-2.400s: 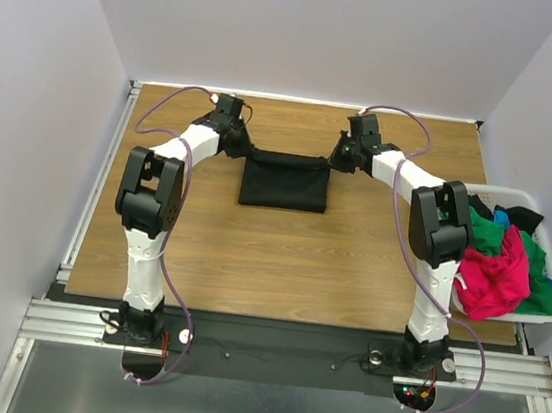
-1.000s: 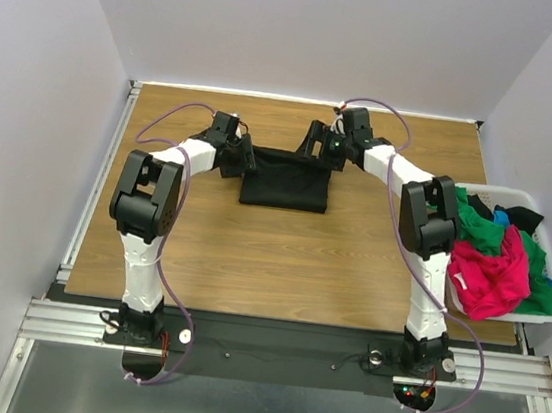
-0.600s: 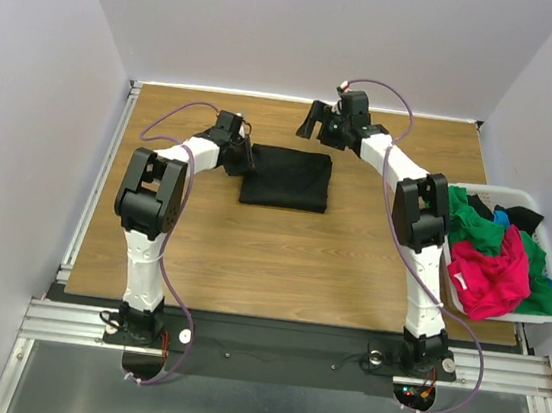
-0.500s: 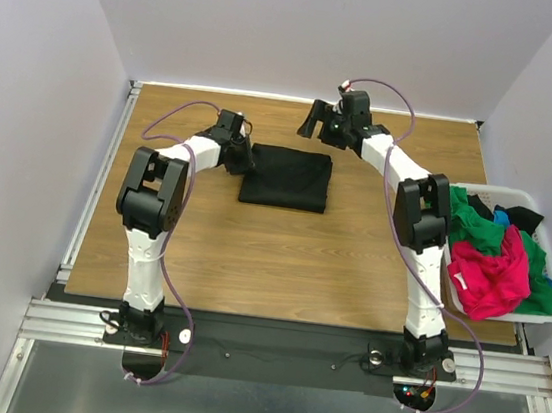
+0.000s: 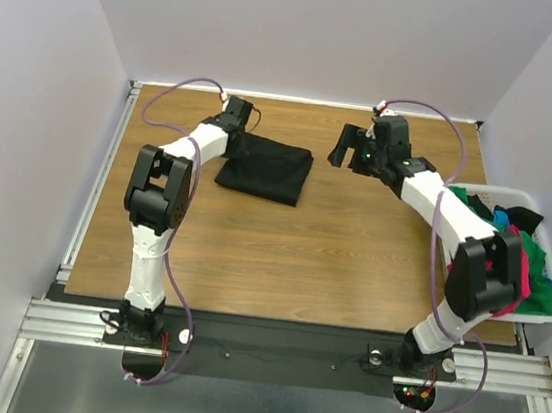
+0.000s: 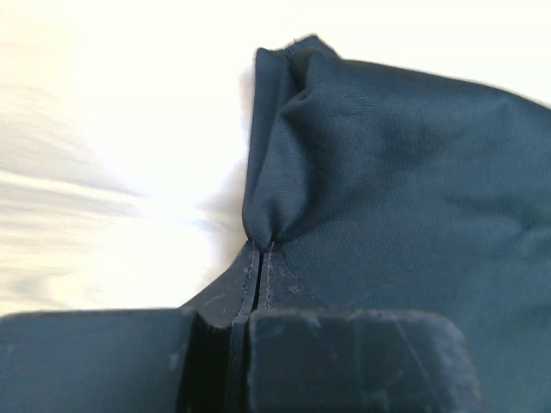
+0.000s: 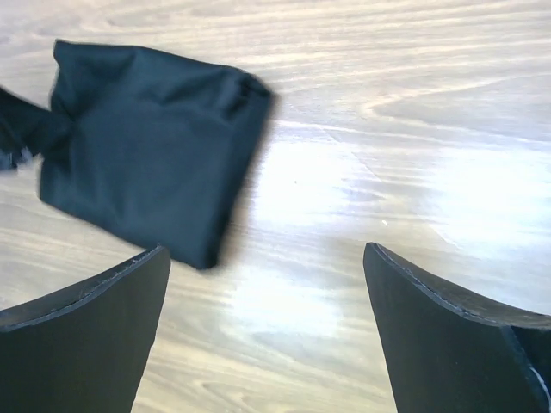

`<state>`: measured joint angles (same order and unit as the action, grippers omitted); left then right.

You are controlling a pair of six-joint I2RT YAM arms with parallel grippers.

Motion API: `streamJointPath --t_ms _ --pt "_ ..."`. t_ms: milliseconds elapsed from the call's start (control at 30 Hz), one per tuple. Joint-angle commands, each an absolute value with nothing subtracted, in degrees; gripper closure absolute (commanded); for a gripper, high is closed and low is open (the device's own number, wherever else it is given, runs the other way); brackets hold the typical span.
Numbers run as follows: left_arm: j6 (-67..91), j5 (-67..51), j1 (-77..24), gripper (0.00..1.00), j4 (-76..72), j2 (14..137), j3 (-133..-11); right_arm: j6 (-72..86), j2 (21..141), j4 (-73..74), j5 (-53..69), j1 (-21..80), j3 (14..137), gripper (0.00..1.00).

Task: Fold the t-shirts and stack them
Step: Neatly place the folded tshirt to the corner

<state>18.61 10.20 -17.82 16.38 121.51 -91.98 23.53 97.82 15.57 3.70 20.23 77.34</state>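
A folded black t-shirt [image 5: 267, 168] lies on the wooden table [image 5: 310, 261], skewed, left of centre at the back. My left gripper [image 5: 238, 144] is shut on its far-left corner; in the left wrist view the cloth [image 6: 396, 172] bunches up from the pinched fingertips [image 6: 258, 258]. My right gripper [image 5: 345, 153] hovers open to the right of the shirt, apart from it. The right wrist view has the black t-shirt [image 7: 146, 146] at upper left and bare wood between the wide fingers [image 7: 86, 335]. Green [image 5: 484, 232], magenta-pink [image 5: 494, 279] and black [image 5: 521, 219] t-shirts sit in the basket.
The white plastic basket [image 5: 545, 312] hangs at the table's right edge, with the right arm's elbow in front of it. White walls enclose the table on three sides. A metal rail [image 5: 97, 185] runs along the left edge.
My left gripper closed on the black shirt's left corner and dragged it left, turning it askew. My right gripper let go, stayed open and swung right, away from the shirt.
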Motion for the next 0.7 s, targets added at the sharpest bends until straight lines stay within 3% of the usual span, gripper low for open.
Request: streamJointPath --t_ms 0,167,433,667 --pt "9.77 23.9 -13.63 1.0 19.16 122.51 -98.6 22.5 90.37 13.27 -2.19 19.86 72.09 0.0" --pt "6.24 23.91 -6.0 1.0 17.4 126.82 -104.22 22.33 82.11 13.36 -2.55 19.86 66.45 0.0" --pt "-4.2 25.56 -0.53 1.0 22.24 144.91 -135.6 22.67 73.31 13.36 -4.74 19.86 58.37 0.0" --pt "-12.74 25.66 2.11 1.0 14.95 144.41 -134.21 23.73 71.19 13.36 -7.3 19.95 56.16 0.0"
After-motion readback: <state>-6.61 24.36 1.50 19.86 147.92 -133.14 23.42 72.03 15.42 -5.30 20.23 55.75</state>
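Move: The folded t-shirt is already pinched at its left edge by the left fingers, its middle about 9 cm to the hand's right and 4 cm back, a couple of centimetres lower. The bare far-left table corner it is bound for lies roughly 32 cm to the left and 18 cm ahead of the left hand, some 3 cm below. From the right hand that corner is about 64 cm left, 27 cm ahead and 13 cm down. The folded t-shirt is dragged by its left edge towards the far-left corner: the left hand, fingers kept shut on it, sweeps quickly some 24 cm left and 14 cm forward, easing to a stop, as the wrist rolls its left side up and turns a little counter-clockwise. The open right hand draws away from the shirt, back and to the right. ##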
